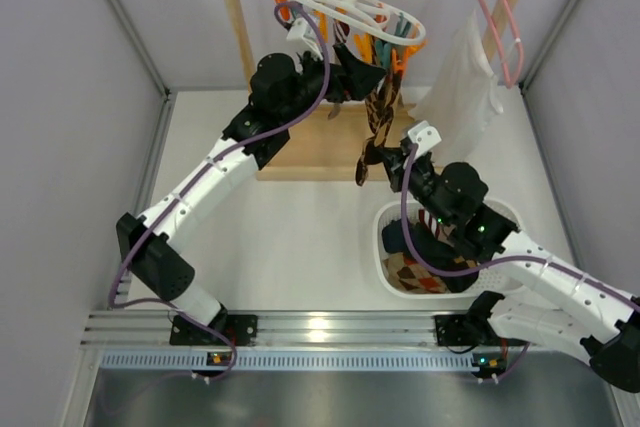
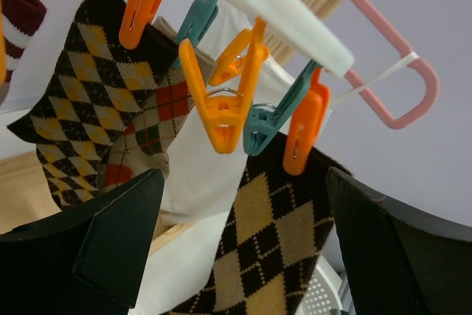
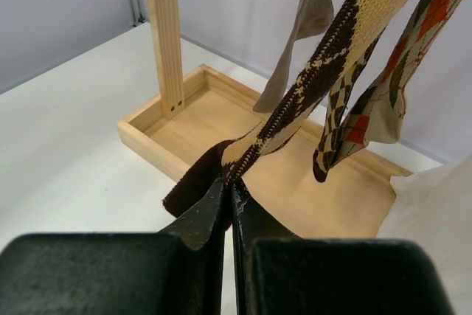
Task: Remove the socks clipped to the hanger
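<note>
The white oval hanger hangs from the wooden rack with orange and teal clips. Several argyle socks dangle from it. My left gripper is open just below the clips. In the left wrist view its fingers stand either side of a black-and-tan argyle sock held by an orange clip, not touching it. Another argyle sock hangs to the left. My right gripper is shut on the lower end of a hanging argyle sock, pinched at its dark toe; the sock runs taut.
A white perforated basket at the right holds several socks. A white garment hangs on a pink wire hanger. The rack's wooden tray base lies under the socks. A tan sock hangs behind.
</note>
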Tool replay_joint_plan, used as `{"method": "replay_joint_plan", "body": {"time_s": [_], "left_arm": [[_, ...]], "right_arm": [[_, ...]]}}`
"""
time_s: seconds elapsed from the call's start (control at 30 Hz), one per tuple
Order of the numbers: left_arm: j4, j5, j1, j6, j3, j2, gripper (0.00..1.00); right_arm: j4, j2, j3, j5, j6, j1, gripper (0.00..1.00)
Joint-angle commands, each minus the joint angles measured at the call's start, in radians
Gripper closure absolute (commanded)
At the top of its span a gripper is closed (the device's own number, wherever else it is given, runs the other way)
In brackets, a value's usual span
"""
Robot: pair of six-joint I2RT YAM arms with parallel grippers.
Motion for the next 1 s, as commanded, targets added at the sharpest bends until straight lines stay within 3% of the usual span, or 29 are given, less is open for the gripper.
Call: {"method": "replay_joint_plan", "body": {"time_s": [0.0, 0.13, 0.3, 0.33, 0.57, 0.97], "left_arm": [[0.063, -0.048, -0.011, -0.030, -0.005, -0.102, 0.06], [0.017, -0.022, -0.025, -0.024, 0.116, -0.033, 0.17], [-0.219, -0.248, -0.137, 0.147, 0.355, 0.065, 0.21], [-0.238, -0.337, -0.157, 0.172, 0.374, 0.076, 0.21], [-0.317, -0.577, -0.275, 0.351, 0.510, 0.163, 0.27], [-0.344, -0.781, -0.330, 0.485, 0.586, 0.269, 0.28]], "right_arm": [[0.005, 0.014, 0.019, 0.009, -0.013, -0.012, 1.00], [0.008, 0.034, 0.027, 0.017, -0.013, -0.012, 1.00], [0.004, 0.043, 0.042, 0.025, -0.001, -0.012, 1.00], [0.001, 0.046, 0.045, 0.023, -0.001, -0.012, 1.00], [0.004, 0.058, 0.045, 0.009, 0.007, -0.012, 1.00], [0.035, 0.069, 0.036, -0.040, 0.019, -0.010, 1.00]]}}
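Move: The teal and orange clips holding the argyle sock are about 4 cm ahead of the left hand, 4 cm right and 3 cm above. The empty yellow clip is some 4 cm ahead, 2 cm right and 3 cm up; the other argyle sock hangs roughly 12 cm ahead and 1 cm right, level. From the right hand, pinching the sock's lower end, the holding clips are around 12 cm ahead, 1 cm right and 14 cm up. Left hand arcs up about 9 cm, then rightward and down beside the clips, turning counter-clockwise; right keeps pinching. ##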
